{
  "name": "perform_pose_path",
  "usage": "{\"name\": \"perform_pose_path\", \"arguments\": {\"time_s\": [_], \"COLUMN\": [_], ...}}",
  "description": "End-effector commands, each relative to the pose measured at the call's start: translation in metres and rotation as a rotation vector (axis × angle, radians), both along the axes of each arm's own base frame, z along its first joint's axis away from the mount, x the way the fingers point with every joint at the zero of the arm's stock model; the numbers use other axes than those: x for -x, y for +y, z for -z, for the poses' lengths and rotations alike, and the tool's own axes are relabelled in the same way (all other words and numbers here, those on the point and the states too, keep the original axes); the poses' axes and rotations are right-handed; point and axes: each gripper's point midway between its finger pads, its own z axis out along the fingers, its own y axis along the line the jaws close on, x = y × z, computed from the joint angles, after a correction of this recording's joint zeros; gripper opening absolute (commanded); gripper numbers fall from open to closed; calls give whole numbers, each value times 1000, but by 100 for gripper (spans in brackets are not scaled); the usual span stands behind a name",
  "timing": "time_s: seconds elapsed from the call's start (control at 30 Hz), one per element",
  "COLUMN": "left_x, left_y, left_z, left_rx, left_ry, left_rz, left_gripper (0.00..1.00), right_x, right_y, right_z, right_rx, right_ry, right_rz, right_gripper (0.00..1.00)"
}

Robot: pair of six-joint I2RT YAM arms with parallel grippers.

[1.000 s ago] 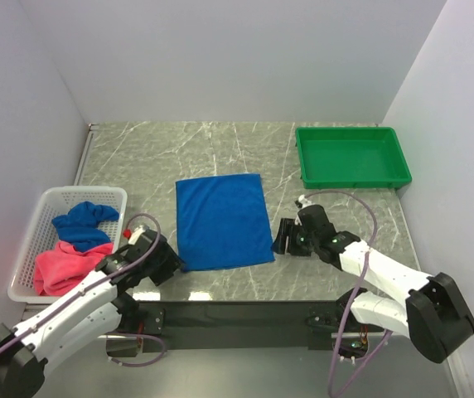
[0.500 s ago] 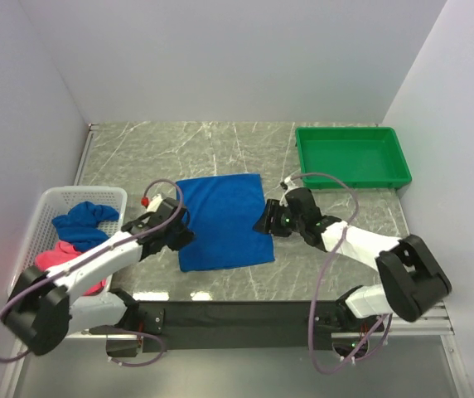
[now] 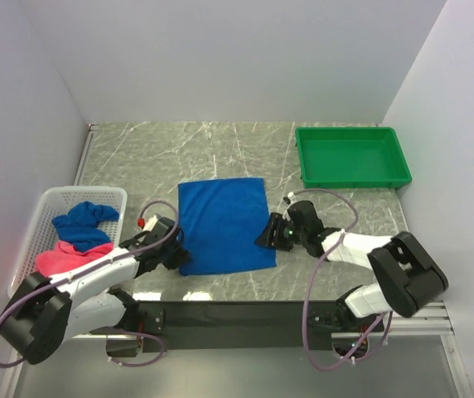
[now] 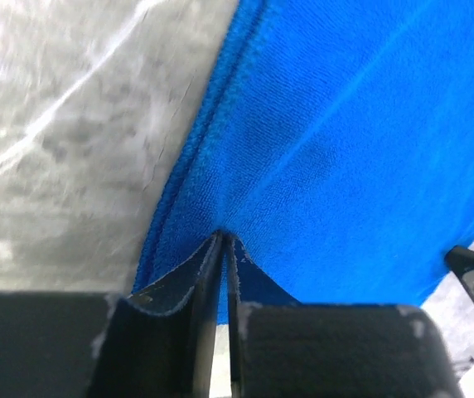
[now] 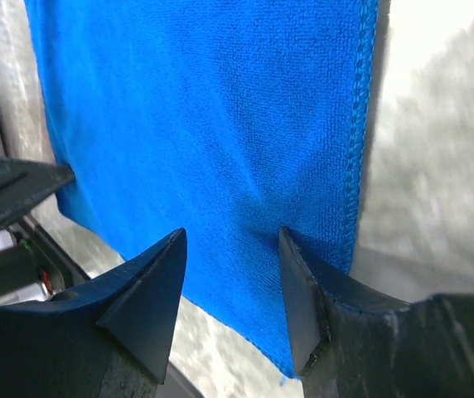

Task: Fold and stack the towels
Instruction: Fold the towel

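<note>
A royal blue towel (image 3: 223,225) lies flat in the middle of the marble table. My left gripper (image 3: 178,252) is at its left edge near the front corner, shut on a pinched-up ridge of the blue towel (image 4: 320,149) between the jaws of my left gripper (image 4: 223,238). My right gripper (image 3: 267,235) is at the towel's right edge. In the right wrist view my right gripper (image 5: 230,238) is open, both tips resting on the blue towel (image 5: 204,108) just inside its hem. A second blue towel (image 3: 84,222) and a pink-red towel (image 3: 58,267) lie crumpled in the basket.
A white lattice basket (image 3: 50,197) stands at the table's left edge. A green tray (image 3: 352,157) sits at the back right. White walls close in the back and both sides. A black rail (image 3: 237,313) runs along the near edge.
Both grippers came in from beside the towel onto its side edges, then slid toward the front. The left jaws closed on the left edge. The right jaws narrowed slightly.
</note>
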Motion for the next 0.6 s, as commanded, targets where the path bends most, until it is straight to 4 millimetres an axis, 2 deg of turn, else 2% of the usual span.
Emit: {"name": "perform_pose_path", "arguments": {"time_s": [0.0, 0.07, 0.13, 0.17, 0.2, 0.23, 0.3, 0.33, 0.37, 0.4, 0.43, 0.47, 0.5, 0.53, 0.57], "left_x": [37, 37, 34, 28, 24, 11, -6, -27, -39, -52, -74, -89, -100, -121, -130], "left_y": [15, 14, 14, 9, 5, -1, -6, -7, -3, -1, 5, 7, 11, 20, 24], "left_z": [17, 10, 0, -12, -20, -37, -52, -74, -81, -78, -95, -98, -86, -98, -85], "left_rx": [-24, -9, 2, 18, 30, 42, 24, -7, -37, -80, -120, -140, -181, -224, -267], "left_ry": [120, 103, 70, 42, 19, -31, -82, -160, -180, -175, -229, -249, -215, -248, -206], "left_rz": [9, 9, 17, 26, 35, 46, 57, 66, 59, 65, 90, 102, 127, 157, 187], "left_gripper": [15, 17, 25, 29, 38, 41, 47, 48, 48, 51, 53, 55, 59, 61, 62], "right_x": [44, 46, 40, 35, 29, 22, -3, -14, -37, -49, -70, -83, -92, -111, -120], "right_y": [-44, -51, -54, -51, -49, -45, -38, -39, -42, -44, -46, -51, -52, -53, -55], "right_z": [40, 34, 23, 13, 5, -8, -41, -51, -72, -82, -98, -103, -107, -113, -114], "right_rx": [168, 181, 182, 172, 164, 147, 149, 170, 227, 250, 278, 336, 355, 378, 424], "right_ry": [154, 136, 88, 61, 20, -25, -148, -190, -285, -334, -384, -436, -456, -461, -481], "right_rz": [44, 55, 58, 54, 40, 36, 6, 7, 10, 8, 19, -12, -35, -46, -95], "right_gripper": [56, 56, 57, 57, 57, 57, 57, 57, 57, 57, 58, 59, 59, 59, 60]}}
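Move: The towel lies flat under both hands, about a centimetre below the pads. Its middle is some 9 cm ahead and 11 cm right of the left hand, and 3 cm ahead and 10 cm left of the right hand. The far-left corner is about 21 cm ahead and 2 cm left of the left hand, with the white basket 32 cm to that hand's left and 4 cm farther out. From the right hand, the far-right corner is 17 cm straight ahead, the green tray 24 cm ahead and 25 cm right. The towel is first dragged along under the fingertips of both hands: each draws back about 2 cm, the right also some 3 cm to the right. Both then lift clear and sweep forward and up, 9 to 12 cm or so each way, towards the far corners. The left fingers open wide from nearly shut, the right stay open, and the right wrist tips up some 25 degrees. ##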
